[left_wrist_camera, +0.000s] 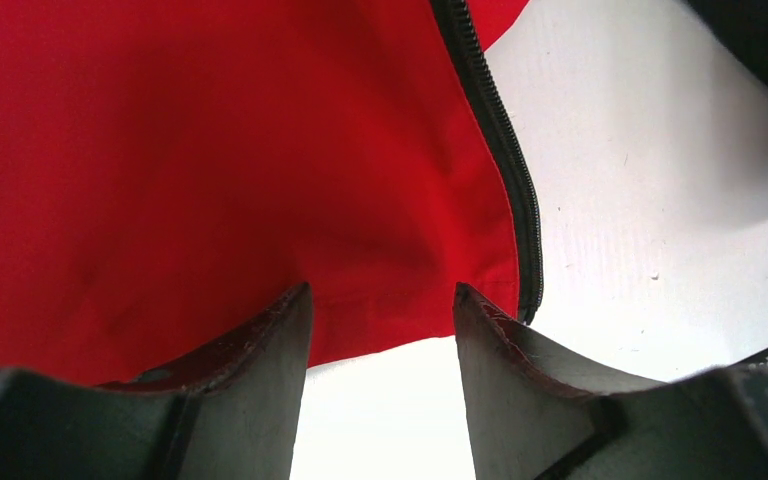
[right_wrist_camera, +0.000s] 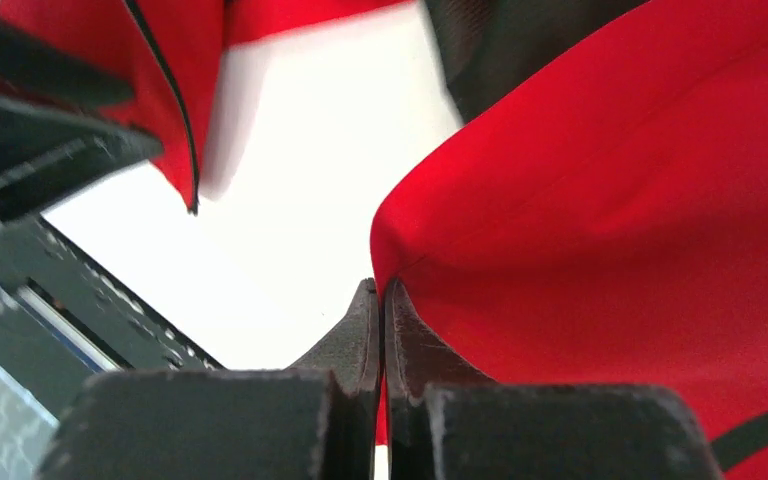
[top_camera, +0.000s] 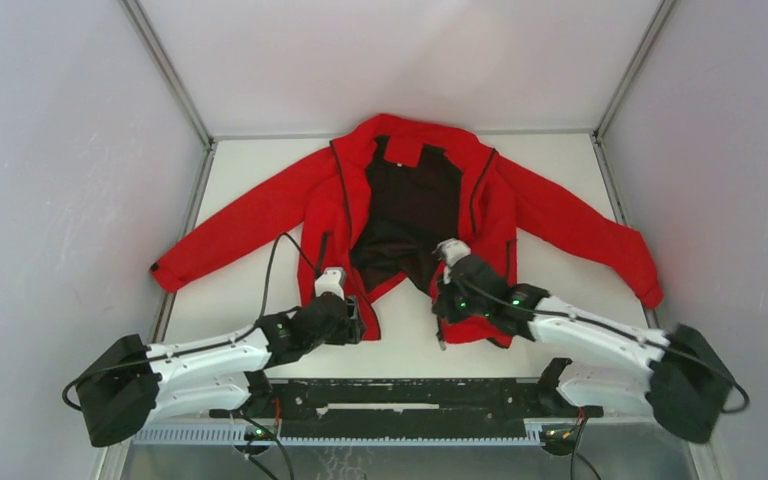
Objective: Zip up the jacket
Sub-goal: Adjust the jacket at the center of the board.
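Observation:
The red jacket (top_camera: 300, 200) lies spread on the white table with its front open and its black lining (top_camera: 410, 210) showing. My left gripper (top_camera: 355, 322) is open at the bottom hem of the left front panel. In the left wrist view the fingers (left_wrist_camera: 381, 290) straddle the hem (left_wrist_camera: 380, 330), just left of the dark zipper's lower end (left_wrist_camera: 530, 300). My right gripper (top_camera: 443, 300) is shut on the bottom corner of the other front panel; red cloth (right_wrist_camera: 610, 200) shows pinched between its fingers (right_wrist_camera: 380, 285), and that corner is lifted off the table.
The white table (top_camera: 250, 290) shows between the two front panels. Grey enclosure walls (top_camera: 60, 180) stand close on both sides and behind. A black mounting rail (top_camera: 400, 400) runs along the near edge. The left arm's cable (top_camera: 275, 260) loops over the jacket's left panel.

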Tool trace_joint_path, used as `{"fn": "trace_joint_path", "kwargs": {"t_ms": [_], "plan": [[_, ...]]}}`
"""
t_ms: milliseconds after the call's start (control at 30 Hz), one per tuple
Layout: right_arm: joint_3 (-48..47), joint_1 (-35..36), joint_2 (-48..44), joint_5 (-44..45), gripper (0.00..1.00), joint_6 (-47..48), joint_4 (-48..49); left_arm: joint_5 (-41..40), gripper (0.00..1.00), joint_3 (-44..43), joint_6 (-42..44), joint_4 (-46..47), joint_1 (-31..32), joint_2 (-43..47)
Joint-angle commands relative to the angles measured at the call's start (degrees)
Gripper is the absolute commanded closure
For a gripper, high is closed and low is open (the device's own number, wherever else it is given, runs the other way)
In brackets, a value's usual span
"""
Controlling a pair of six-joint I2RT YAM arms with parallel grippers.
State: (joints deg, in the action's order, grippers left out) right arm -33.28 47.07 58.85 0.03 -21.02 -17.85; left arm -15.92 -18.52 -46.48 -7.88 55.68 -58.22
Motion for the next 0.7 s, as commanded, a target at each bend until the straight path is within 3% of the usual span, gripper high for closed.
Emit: {"fn": "trace_joint_path", "kwargs": {"t_ms": [0, 167, 300, 367, 500, 667], "plan": [[-1.8, 5.8, 11.0, -2.6, 1.00, -1.2, 12.1, 0.4, 0.41, 2.1, 1.2, -4.6, -0.5, 0.8], [-5.6, 11.1, 23.2, -1.2, 1.00, -3.7, 15.8, 0.9, 0.41, 2.6, 1.1, -4.9, -0.5, 2.9], [-6.8, 14.0, 24.7, 3.5, 1.00, -6.7, 17.1, 1.1, 0.41, 2.7, 1.2, -5.6, -0.5, 4.2], [-6.8, 14.6, 22.7, 6.2, 0.93, -7.9, 16.4, 1.3, 0.41, 2.8, 1.2, -5.7, -0.5, 4.6], [-6.8, 15.5, 17.0, 10.4, 0.63, -9.7, 12.9, 1.3, 0.41, 2.4, 1.5, -6.2, -0.5, 5.2], [-6.8, 18.3, 9.1, 16.0, 0.56, -12.9, 7.4, 1.4, 0.41, 1.7, 1.8, -6.9, -0.5, 5.6]]}}
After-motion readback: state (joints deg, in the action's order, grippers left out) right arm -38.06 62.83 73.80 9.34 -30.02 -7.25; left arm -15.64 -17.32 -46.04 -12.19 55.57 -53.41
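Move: The right hand already pinches the right front panel near its zip edge. From that hand, the lower end of the left panel's zip, beside which it is being laid, is about 12 cm left, 7 cm back and 8 cm lower. The right panel's zip slider hangs roughly 8 cm back and 1 cm right, some 7 cm lower; the jacket's back hem is about 10 cm left and 4 cm ahead. From the left hand, that same left zip end is about 3 cm back, 3 cm right, 2 cm below. The right panel's edge, still pinched at the start, is swung down and left towards the left zip, about 8 cm left and 7 cm down with a little back; the right fingers then open, let go of the cloth and rise some 6 cm clear. The half-open left fingertips, resting on the left panel, drag it a good centimetre left and back. ##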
